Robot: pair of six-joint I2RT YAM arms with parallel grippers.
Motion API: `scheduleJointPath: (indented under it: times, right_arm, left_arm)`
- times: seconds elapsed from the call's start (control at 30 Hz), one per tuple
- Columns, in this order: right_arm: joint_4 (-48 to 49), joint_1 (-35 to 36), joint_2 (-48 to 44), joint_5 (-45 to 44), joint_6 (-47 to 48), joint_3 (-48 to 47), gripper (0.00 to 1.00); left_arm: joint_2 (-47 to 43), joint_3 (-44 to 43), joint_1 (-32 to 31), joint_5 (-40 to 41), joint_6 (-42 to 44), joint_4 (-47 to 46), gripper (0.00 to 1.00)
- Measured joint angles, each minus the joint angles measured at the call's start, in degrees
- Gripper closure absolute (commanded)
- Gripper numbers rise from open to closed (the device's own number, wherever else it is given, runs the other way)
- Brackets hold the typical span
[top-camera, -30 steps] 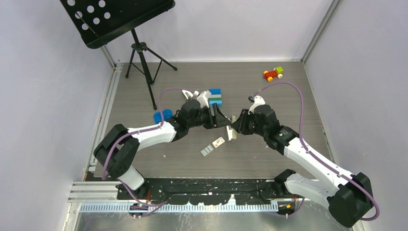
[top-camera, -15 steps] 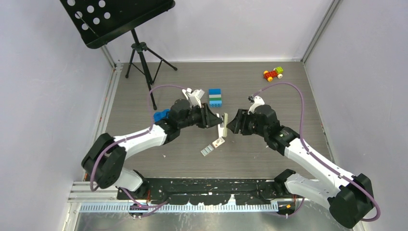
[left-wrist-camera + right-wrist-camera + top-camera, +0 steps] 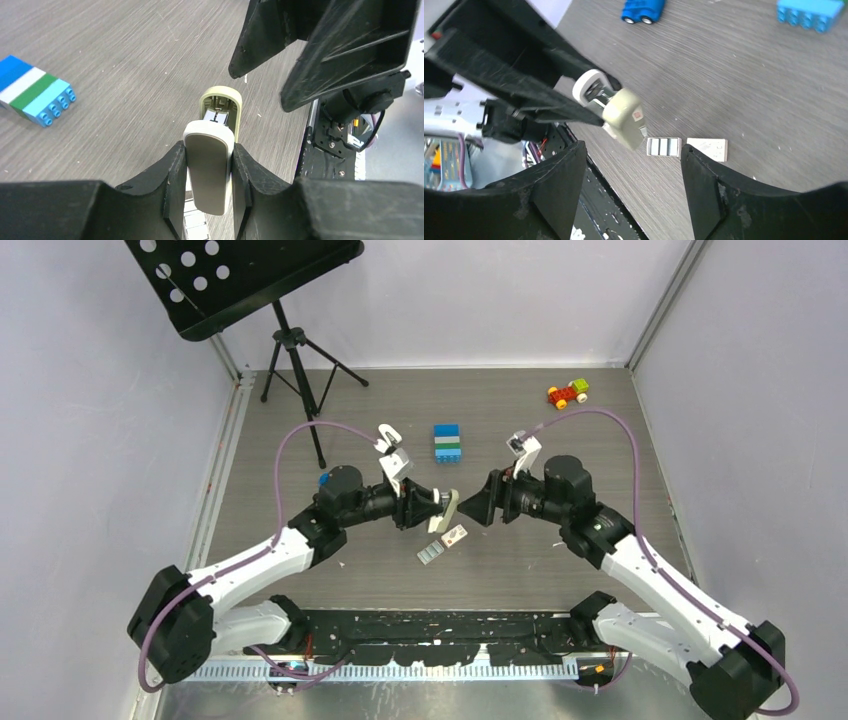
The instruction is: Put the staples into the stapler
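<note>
My left gripper (image 3: 438, 508) is shut on the stapler (image 3: 446, 510) and holds it off the table. In the left wrist view its white-rimmed body (image 3: 209, 170) is clamped between both fingers. Its beige top (image 3: 221, 106) stands swung open beyond, showing the metal channel. My right gripper (image 3: 478, 508) faces it a little to the right, open and empty. In the right wrist view the stapler (image 3: 616, 112) hangs ahead of the spread fingers (image 3: 704, 180). The staples (image 3: 430, 553) lie flat on the table below, beside a small white box (image 3: 455, 534). Both also show as staples (image 3: 664, 147) and box (image 3: 707, 149).
A blue, white and green brick stack (image 3: 447, 442) stands behind the grippers. A blue toy car (image 3: 325, 480) is partly hidden by the left arm. A red and yellow toy car (image 3: 567, 393) sits at the back right. A music stand (image 3: 290, 350) is at the back left.
The stapler passed from my right gripper to my left, which shut on it and drew back left. My right gripper let go and opened wide.
</note>
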State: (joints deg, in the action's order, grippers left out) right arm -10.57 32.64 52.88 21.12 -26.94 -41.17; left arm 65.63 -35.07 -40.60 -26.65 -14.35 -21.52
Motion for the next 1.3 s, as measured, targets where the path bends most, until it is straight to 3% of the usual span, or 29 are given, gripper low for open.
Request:
scheduleJointPath:
  times: [0.27,0.47,0.7,1.03,1.13,1.3]
  right_arm:
    - [6.9,0.0,-9.7,11.3,13.6,3.8,0.32]
    - [8.7,0.0,-11.1,16.5,21.6,3.8,0.34]
    - [13.3,0.0,-9.9,20.9,24.2,4.7,0.36]
    - [20.3,0.2,-5.0,25.0,23.5,6.6,0.50]
    - [21.8,0.3,-4.7,25.6,23.3,7.1,0.61]
    - [23.3,0.5,-4.5,26.1,22.9,7.1,0.97]
  left_arm:
    - [-2.7,0.5,0.0,-7.3,6.5,0.1,0.97]
    - [-3.3,-0.7,0.0,-13.7,7.4,0.4,0.97]
    - [-3.8,-0.9,0.0,-18.1,6.7,-2.1,0.97]
    - [-3.8,-0.9,-0.5,-19.6,4.3,-5.9,0.97]
    - [-3.8,-0.9,-0.5,-19.6,3.9,-6.1,0.97]
    - [-3.9,-0.7,-0.5,-18.9,3.0,-7.2,1.00]
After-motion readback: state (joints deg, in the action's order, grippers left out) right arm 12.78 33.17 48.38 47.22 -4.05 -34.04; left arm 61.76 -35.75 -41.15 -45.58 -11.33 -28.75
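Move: The stapler is in my left fingers, pinched by its white end, its middle about 2 cm to that hand's right and 1 cm lower. Its cream end faces my open right hand. From that hand the stapler's middle is some 5 cm left, level fore and aft, and about 1 cm below. On the table roughly 20 cm below, the staple strips lie about 4 cm ahead and 5 cm left of my right hand, the staple box about 7 cm ahead and 2 cm left. I keep the stapler gripped in my left hand and carry it back and up, about 6 cm each way, swinging it some 20 degrees clockwise. My right hand draws back and rises about 5 cm beside it, its fingers tipping up to level and turning counter-clockwise, then slides left to the stapler and closes, pinching the cream end. ##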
